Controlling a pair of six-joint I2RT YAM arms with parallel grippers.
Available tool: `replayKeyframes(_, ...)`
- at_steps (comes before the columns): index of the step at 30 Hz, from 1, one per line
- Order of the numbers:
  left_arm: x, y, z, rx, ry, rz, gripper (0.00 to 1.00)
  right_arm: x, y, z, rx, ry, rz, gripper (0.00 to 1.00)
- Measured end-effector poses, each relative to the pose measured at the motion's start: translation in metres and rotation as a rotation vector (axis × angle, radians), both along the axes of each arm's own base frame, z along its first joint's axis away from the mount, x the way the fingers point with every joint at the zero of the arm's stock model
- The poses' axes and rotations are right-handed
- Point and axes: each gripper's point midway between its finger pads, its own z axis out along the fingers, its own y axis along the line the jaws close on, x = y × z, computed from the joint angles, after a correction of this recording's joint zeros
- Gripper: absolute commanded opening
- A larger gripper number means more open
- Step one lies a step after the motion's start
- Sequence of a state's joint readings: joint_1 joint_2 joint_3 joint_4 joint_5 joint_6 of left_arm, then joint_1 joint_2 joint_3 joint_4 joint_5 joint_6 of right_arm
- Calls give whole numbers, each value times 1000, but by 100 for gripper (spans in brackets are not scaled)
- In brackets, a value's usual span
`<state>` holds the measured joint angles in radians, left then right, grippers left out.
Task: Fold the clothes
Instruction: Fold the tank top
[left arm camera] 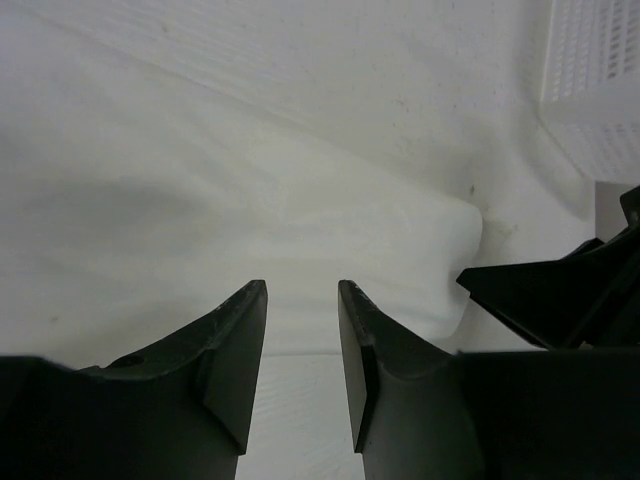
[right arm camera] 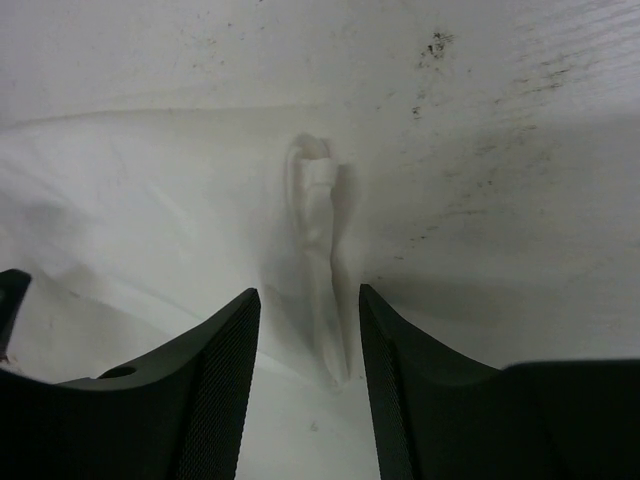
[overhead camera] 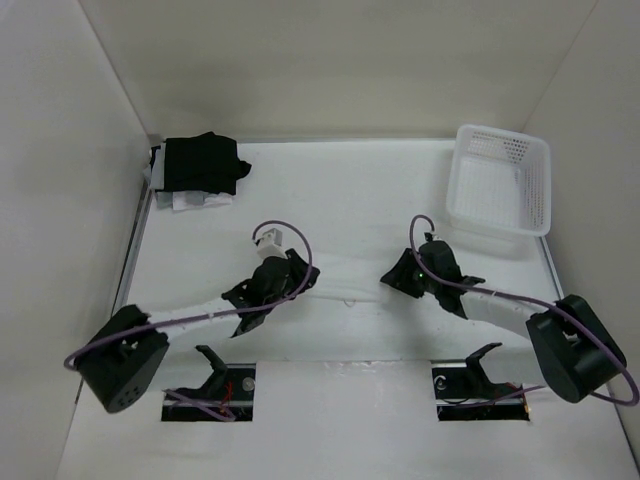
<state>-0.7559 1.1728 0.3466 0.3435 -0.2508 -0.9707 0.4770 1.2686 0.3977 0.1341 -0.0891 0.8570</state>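
The clothes point(overhead camera: 348, 268), a thin white garment, lie flat on the white table between my two grippers and are hard to tell from the tabletop. My left gripper point(overhead camera: 303, 275) hovers at its left end, open, with fabric point(left arm camera: 300, 220) spread in front of the jaws and nothing between them point(left arm camera: 302, 292). At the right end my right gripper point(overhead camera: 393, 278) is open too. A pinched upright ridge of cloth point(right arm camera: 318, 230) stands in the gap of its jaws point(right arm camera: 308, 296) and touches neither finger.
Black folded garments point(overhead camera: 203, 165) lie at the back left corner. A white lattice basket point(overhead camera: 502, 180) stands at the back right; its wall point(left arm camera: 595, 70) shows in the left wrist view. The right gripper's body point(left arm camera: 560, 300) is across the cloth from the left one.
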Motion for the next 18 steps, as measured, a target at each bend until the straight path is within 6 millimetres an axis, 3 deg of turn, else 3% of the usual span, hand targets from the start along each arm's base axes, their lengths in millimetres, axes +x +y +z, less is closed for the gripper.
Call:
replayKeyframes(3, 1, -21, -11, 10, 8, -35, 31, 1, 4, -1, 23, 3, 5, 45)
replayKeyframes(7, 4, -27, -22, 12, 19, -36, 31, 5, 12, -3, 60, 7, 13, 33)
replayKeyframes(12, 11, -27, -7, -27, -21, -22, 31, 10, 12, -9, 93, 21, -15, 10)
replayKeyframes(15, 17, -25, 6, -54, -50, -7, 31, 8, 2, -8, 96, 15, -52, 6)
replayKeyframes(18, 23, -18, 15, -70, -70, 16, 31, 5, -7, 8, 96, -29, -81, 5)
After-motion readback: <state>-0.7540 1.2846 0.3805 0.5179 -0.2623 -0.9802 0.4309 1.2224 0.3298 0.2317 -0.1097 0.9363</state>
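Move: The tank top's right edge lies almost between the right hand's open fingers, about 1 cm ahead, 1 cm to its left and 2 cm below. The folded body's middle is some 9 cm to that hand's left, level with it and 2 cm below; the white basket stands roughly 27 cm ahead and 28 cm to its right, about level in height. From the left hand the right edge is about 17 cm to the right, level with it and 6 cm below. Right hand eases left, pinches the tank top's right edge, lifts about 1.5 cm; open left dips rightward, rises. ##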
